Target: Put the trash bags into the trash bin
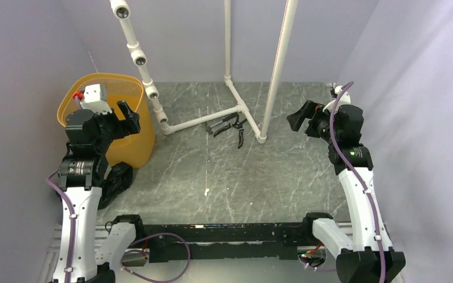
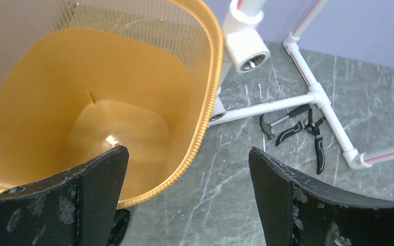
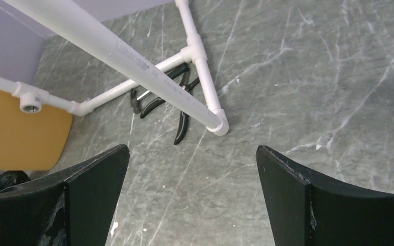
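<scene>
The yellow-orange trash bin [image 1: 131, 147] stands at the back left; in the left wrist view nothing shows inside it [image 2: 107, 113]. A crinkled black trash bag [image 1: 117, 179] lies on the table against the bin's near side, beside my left arm. A sliver of the trash bag [image 2: 119, 228] shows under the bin's rim, and another bit of the trash bag [image 3: 2, 180] at the right wrist view's left edge. My left gripper [image 1: 128, 115] hovers open over the bin's near-right rim [image 2: 205, 118], holding nothing. My right gripper [image 1: 299, 117] is open and empty above the table's right side, pointing left.
A white PVC pipe frame [image 1: 236, 109] rises from the table's back middle, its slanted pipe [image 1: 144, 71] passing close to the bin. A small hammer and pliers [image 1: 231, 127] lie between its floor pipes. Purple walls close in on the left, right and back.
</scene>
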Robot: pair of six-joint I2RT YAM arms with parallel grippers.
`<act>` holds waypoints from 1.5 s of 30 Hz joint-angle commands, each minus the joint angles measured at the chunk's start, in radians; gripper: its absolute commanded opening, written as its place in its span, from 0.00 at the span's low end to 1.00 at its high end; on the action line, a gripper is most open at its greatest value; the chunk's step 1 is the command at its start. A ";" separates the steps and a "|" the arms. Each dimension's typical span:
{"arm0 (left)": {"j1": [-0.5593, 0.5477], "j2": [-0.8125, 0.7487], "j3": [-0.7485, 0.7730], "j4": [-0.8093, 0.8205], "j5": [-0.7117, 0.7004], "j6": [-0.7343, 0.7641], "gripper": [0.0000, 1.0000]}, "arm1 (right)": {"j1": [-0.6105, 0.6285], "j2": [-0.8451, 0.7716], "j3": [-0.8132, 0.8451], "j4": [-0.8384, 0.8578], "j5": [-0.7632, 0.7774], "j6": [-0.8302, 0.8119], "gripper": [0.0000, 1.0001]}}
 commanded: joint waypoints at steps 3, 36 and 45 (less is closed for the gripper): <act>0.000 -0.041 0.019 -0.041 -0.153 -0.178 0.93 | 0.001 -0.009 -0.033 0.106 -0.126 0.025 1.00; 0.000 -0.046 0.355 -0.697 0.034 -0.090 0.93 | 0.003 -0.036 -0.167 0.263 -0.223 0.002 1.00; 0.000 -0.172 0.228 -0.700 -0.030 -0.168 0.93 | 0.004 -0.029 -0.178 0.254 -0.138 0.026 1.00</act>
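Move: The black trash bag, partly hidden under the arm, lies roughly 9 cm back and 17 cm left of the empty left hand, about 32 cm below. The bin's middle is some 14 cm ahead, 11 cm left and 20 cm lower; the pipe frame's near-left corner stands about 20 cm ahead, 14 cm right, down at table level. From the right hand the bag lies some 85 cm left, 12 cm back and 27 cm down. Back from the bin, towards the near side of the table where the bag lies, the open, empty left hand draws about 13 cm. It first climbs some 6 cm while drifting a little right, then sinks past its starting height as the fingers tip down by roughly 15 degrees. The open right hand shifts about 3 cm left and sinks slightly, touching nothing. ##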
